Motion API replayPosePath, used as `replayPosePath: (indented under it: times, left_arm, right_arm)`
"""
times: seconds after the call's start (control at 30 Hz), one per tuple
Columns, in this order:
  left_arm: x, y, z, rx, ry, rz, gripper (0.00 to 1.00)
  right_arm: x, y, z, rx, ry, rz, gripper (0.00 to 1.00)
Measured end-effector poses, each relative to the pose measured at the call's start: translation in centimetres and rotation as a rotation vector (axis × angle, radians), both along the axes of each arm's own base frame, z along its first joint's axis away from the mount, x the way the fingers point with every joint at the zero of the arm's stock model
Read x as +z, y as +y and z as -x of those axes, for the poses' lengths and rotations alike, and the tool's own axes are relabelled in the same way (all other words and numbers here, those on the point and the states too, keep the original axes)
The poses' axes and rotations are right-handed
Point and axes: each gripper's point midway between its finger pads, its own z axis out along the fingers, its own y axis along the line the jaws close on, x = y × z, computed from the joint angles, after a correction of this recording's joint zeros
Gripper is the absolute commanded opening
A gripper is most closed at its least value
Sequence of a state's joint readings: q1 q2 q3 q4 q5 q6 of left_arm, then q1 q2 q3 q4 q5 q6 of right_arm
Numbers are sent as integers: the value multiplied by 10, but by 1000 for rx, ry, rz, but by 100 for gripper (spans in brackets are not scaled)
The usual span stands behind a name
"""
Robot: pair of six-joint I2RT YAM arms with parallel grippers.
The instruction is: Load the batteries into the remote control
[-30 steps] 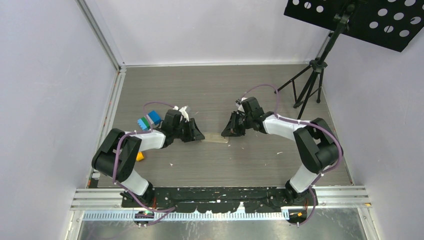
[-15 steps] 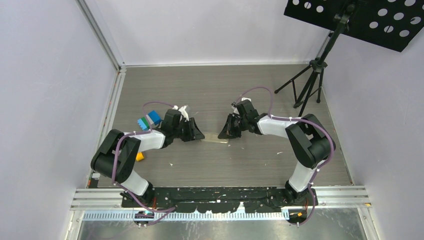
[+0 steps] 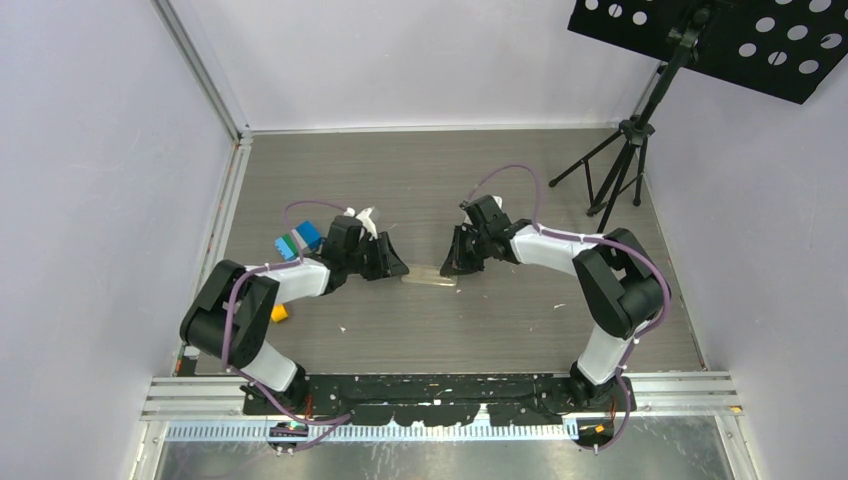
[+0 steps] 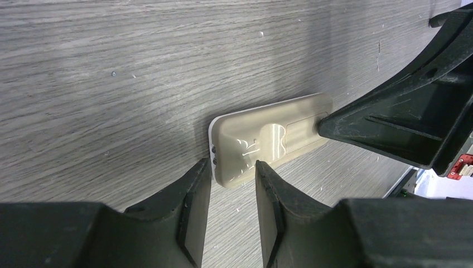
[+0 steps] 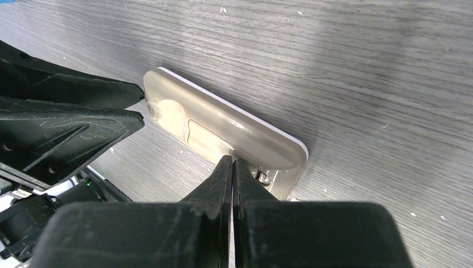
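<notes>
The remote control lies flat on the table between both grippers, tan back up, a white edge showing beneath. Its back has a round thumb dimple and a rectangular lid outline. My left gripper stands open at the remote's left end, its tips at either side of that end. My right gripper is shut, nothing between its fingers, with its joined tips resting on the remote's right end by the lid's edge. The batteries are out of view.
A blue and green block sits by the left arm, and a small orange piece lies near its base. A black tripod with a perforated board stands at the back right. White flecks dot the wood-grain table.
My right gripper has closed its jaws and shifted slightly left and back onto the remote's right end. The left gripper and the remote have stayed put.
</notes>
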State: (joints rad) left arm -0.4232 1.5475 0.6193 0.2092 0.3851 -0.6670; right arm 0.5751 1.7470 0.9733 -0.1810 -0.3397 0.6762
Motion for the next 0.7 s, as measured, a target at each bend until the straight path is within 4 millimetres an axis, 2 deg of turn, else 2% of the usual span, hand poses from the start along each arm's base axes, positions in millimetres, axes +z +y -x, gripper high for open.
replayPosePath:
  times: [0.13,0.17,0.3,0.37,0.43,0.47,0.5,0.6,0.7]
  left_arm:
    - [4,3,-1,3,-14,-18,40]
    - [6,4,-2,5,-18,-26,42]
    - [25,11,-8,20,-75,-59,63]
    - [41,16,-12,38,-129,-80,74]
    - [59,25,-13,67,-186,-103,84]
    - [66,30,-13,85,-206,-116,94]
    - [75,37,-13,110,-235,-135,99]
    - [100,63,-11,200,-315,-198,100]
    - [120,88,-3,284,-363,-259,100]
  right_arm:
    - [1,-1,-1,10,-26,21,4]
    - [2,-2,-1,12,-33,27,8]
    - [10,-5,0,36,-68,41,50]
    - [21,-5,-1,61,-112,35,63]
    - [34,-5,-4,85,-165,28,67]
    - [39,-3,-5,106,-194,29,69]
    - [44,-1,-6,129,-222,31,70]
    - [54,10,-5,220,-310,66,70]
    - [55,22,2,333,-396,133,70]
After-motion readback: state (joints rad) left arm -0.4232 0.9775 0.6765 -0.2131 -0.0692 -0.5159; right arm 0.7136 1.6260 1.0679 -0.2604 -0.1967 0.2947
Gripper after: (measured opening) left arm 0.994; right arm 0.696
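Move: Just beneath the right hand's shut fingertips lies the beige remote, back up; its middle is about 3 cm to their left, 1 cm nearer the base and 1 cm down. The white remote is roughly 10 cm ahead of that hand and 8 cm to its right. From the left hand, the beige remote's middle lies some 5 cm to the right, level fore and aft and 1 cm lower, while the blue block is 19 cm left and 6 cm ahead. Backing off the beige remote, the left hand rises about 12 cm and then swings some 9 cm left towards the blue block, its fingers spreading fully and turning to point more forward. The right fingertips come free of the remote's back, lift about 5 cm and open to roughly two thirds, the wrist twisting some 30 degrees as the hand edges left over the remote. ##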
